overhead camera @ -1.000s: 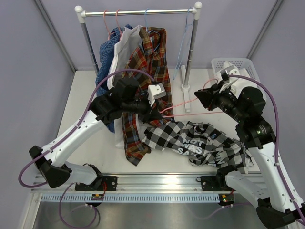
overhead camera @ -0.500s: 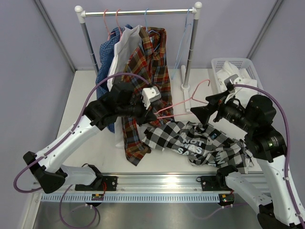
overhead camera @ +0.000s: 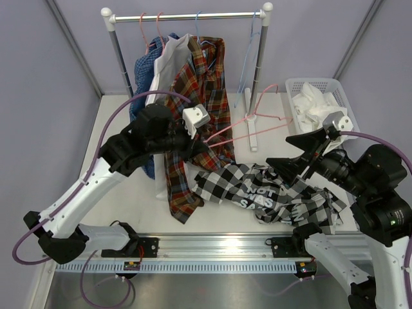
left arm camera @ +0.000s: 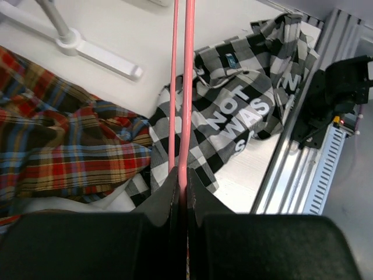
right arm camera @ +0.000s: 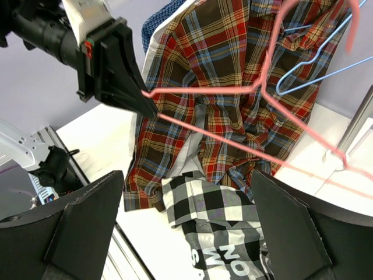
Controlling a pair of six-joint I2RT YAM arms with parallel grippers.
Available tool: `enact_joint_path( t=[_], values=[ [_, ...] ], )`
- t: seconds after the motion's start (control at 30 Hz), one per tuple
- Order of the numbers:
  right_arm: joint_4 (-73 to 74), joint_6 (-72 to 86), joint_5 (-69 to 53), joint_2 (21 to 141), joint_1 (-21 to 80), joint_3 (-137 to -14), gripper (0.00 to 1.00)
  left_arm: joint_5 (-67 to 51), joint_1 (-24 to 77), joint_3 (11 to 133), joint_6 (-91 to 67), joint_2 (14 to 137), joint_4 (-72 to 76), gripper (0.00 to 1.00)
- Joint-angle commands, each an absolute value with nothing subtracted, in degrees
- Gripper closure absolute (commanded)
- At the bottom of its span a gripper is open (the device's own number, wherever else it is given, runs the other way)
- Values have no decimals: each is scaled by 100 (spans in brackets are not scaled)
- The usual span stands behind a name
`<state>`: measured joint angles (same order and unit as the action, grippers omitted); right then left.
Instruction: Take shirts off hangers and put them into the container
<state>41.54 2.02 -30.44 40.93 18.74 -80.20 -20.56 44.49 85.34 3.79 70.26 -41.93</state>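
Note:
My left gripper (overhead camera: 205, 143) is shut on the corner of a bare pink hanger (overhead camera: 248, 119), which slants up towards the rack's right post; the left wrist view shows the jaws (left arm camera: 182, 185) pinching its wire (left arm camera: 186, 87). The black-and-white checked shirt (overhead camera: 270, 193) lies crumpled on the table. My right gripper (overhead camera: 293, 151) hangs open above that shirt (right arm camera: 227, 233) and holds nothing (right arm camera: 186, 186). On the rack hang a red-orange plaid shirt (overhead camera: 203, 96), a white shirt (overhead camera: 166, 67) and a blue checked shirt (overhead camera: 143, 71). The white container (overhead camera: 335, 85) at the back right holds a white shirt (overhead camera: 315, 106).
An empty light blue hanger (overhead camera: 244, 71) dangles from the rail (overhead camera: 187, 16) by the right post. The rack's white foot (overhead camera: 251, 132) lies on the table below the pink hanger. The plaid shirt's tail trails onto the table by the checked shirt.
My right gripper opened, let go of the pink hanger and drew back to the right. My left gripper raised the hanger, so its hook end now points up towards the rack.

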Motion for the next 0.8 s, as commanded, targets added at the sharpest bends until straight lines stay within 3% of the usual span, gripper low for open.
enact_joint_path(
  t=[0.0,0.43,0.77],
  values=[
    [4254,62,-2848,4034,1890,-8244,0,-1426,4465,8956,282,6602,-3833,100],
    [3999,79,-2347,3964,1890,-7946,1,1184,4403,8666,-264,5845,-2698,100],
    [3867,176,-2022,3973,1890,-7682,0,1450,4298,8885,-536,6389,-2733,100]
  ],
)
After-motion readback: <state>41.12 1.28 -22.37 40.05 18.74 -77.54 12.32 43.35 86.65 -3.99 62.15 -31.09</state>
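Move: The left hand holds one end of the bare pink hanger, its hook end off to the right. The rack's rail lies about 35 cm straight ahead and some 18 cm higher. The hanging plaid shirt is about 15 cm ahead, 2 cm left and 10 cm lower; the white shirt roughly 17 cm ahead, 14 cm left, 8 cm lower. The checkered shirt lies 3 cm back, 24 cm right, 28 cm below. From the right hand that rail spot is 40 cm ahead, 20 cm left, 10 cm up. Up, leftward and forward, the left hand sweeps the pink hanger over the plaid shirt towards the rail, rising about 11 cm, then reaching on forward while easing down a couple of centimetres. Its wrist turns some 35 degrees counter-clockwise and tips up, swinging the hook end round to the rail; the fingers keep their pinch. The open, empty right hand drifts slightly forward and right. ##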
